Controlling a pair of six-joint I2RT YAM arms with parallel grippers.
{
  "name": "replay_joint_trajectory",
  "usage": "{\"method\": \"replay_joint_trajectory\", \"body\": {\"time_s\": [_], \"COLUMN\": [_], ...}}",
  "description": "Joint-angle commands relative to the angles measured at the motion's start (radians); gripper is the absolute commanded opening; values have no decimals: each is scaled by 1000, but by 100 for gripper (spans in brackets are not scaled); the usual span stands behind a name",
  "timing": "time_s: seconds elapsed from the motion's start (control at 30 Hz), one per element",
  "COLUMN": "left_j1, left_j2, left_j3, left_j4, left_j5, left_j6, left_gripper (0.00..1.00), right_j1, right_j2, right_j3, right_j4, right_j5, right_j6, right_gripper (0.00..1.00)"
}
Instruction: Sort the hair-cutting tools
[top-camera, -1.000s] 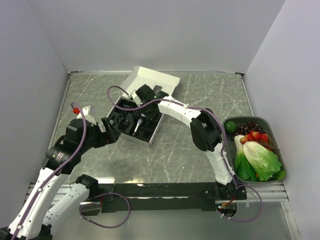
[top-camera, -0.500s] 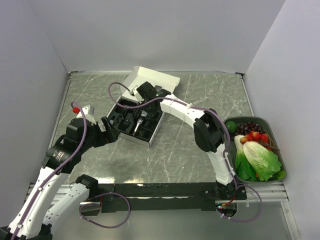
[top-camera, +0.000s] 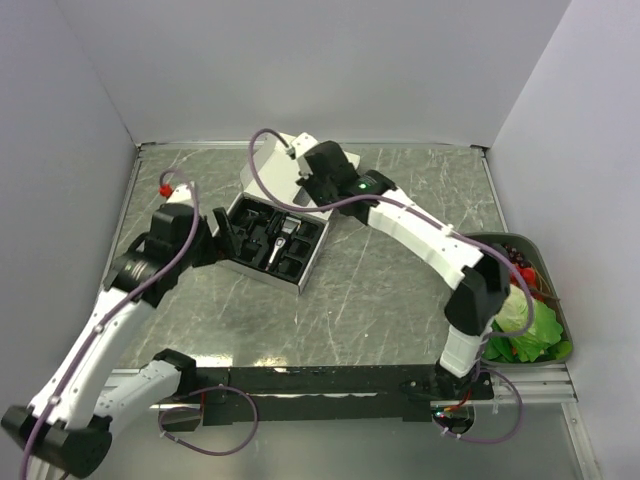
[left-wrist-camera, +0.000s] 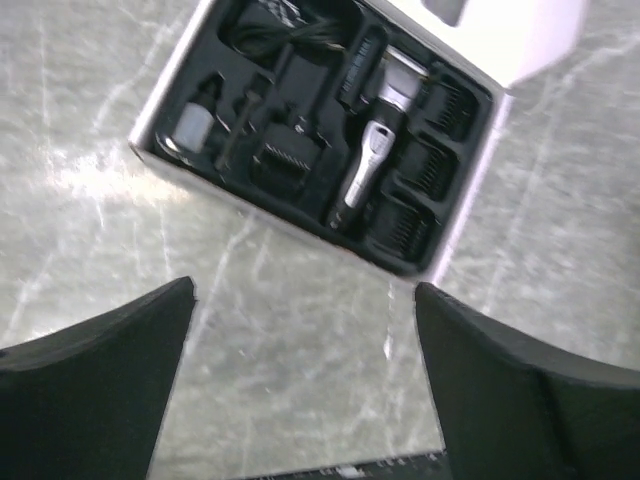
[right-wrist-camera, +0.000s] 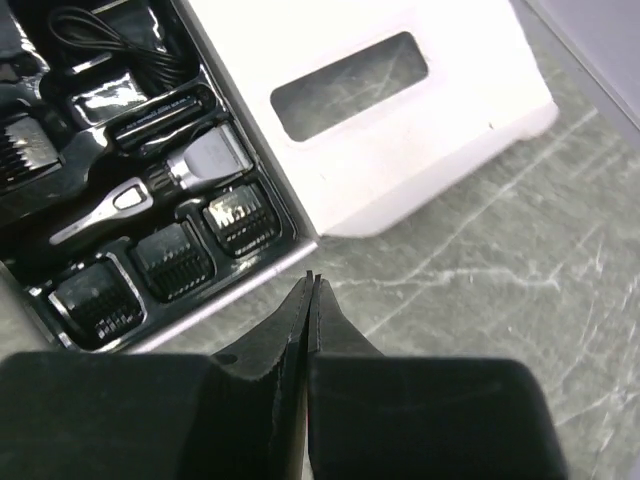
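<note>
The black-and-silver hair clipper lies in the black tray of the white box. Three black comb attachments sit in slots beside it, and another one sits further left. My left gripper is open and empty, held above the table just off the box's left side. My right gripper is shut on nothing. Its tips are over the table by the corner where the tray meets the white lid.
A coiled black cable and a small white-capped part also sit in the tray. A green tray with lettuce and fruit stands at the right edge, partly behind the right arm. Walls close the table on three sides.
My right arm has pulled back from over the tray to the box's far right corner, its elbow swinging over the green tray. My left arm has shifted toward the back of the table, still open.
</note>
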Motion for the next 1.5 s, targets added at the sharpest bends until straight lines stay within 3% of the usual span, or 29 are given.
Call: {"method": "replay_joint_trajectory", "body": {"time_s": [0.0,0.03,0.07,0.13,0.17,0.27,0.33,0.63,1.03,1.23,1.47], "left_j1": [72,94,143,195,239,316,345,471,491,491,441], "left_j2": [110,127,162,207,256,348,393,666,1005,991,884], "left_j3": [66,79,83,111,123,171,200,225,298,231,27], "left_j4": [87,115,135,155,165,202,222,374,512,544,604], "left_j5": [-16,-8,7,40,44,60,66,78,395,489,564], "left_j6": [76,90,96,118,125,154,171,190,193,175,101], "left_gripper": [88,82,67,48,30,9,3,1,1,1,1], "right_j1": [-10,-10,-12,-27,-33,-50,-50,-88,-97,-99,-116], "right_j2": [-98,-123,-138,-187,-203,-264,-313,-347,-129,-5,122], "right_j3": [-93,-116,-144,-236,-266,-383,-475,-659,-606,-564,-486], "right_j4": [-29,-37,-43,-45,-43,-21,21,125,248,315,361], "right_j5": [42,54,60,56,49,3,-12,-128,-199,-222,-240], "right_j6": [100,120,141,212,236,304,336,583,721,748,737], "right_gripper": [0,0,0,0,0,0,0,0,0,0,0]}}
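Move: The open box of hair-cutting tools has its middle about 17 cm ahead of the left hand and 6 cm to its right, some 21 cm lower; from the right hand it lies about 11 cm left and 2 cm back, as far below. The clippers in its tray are 8 cm left and 3 cm back of the right hand, the comb guards 5 cm left and 4 cm back. The raised lid stands roughly 13 cm ahead and 4 cm left of that hand. The box is taken from both sides: the left hand shuts its wide-open, empty fingers, reaches forward about 20 cm and out left around the box's left end, then sinks and swings 7 cm back right, tips up against that side wall. The right hand, still shut, swings back and right off the box, then drops some 20 cm in all, easing left and forward beside the right wall, its fingers tipping steeply down. ##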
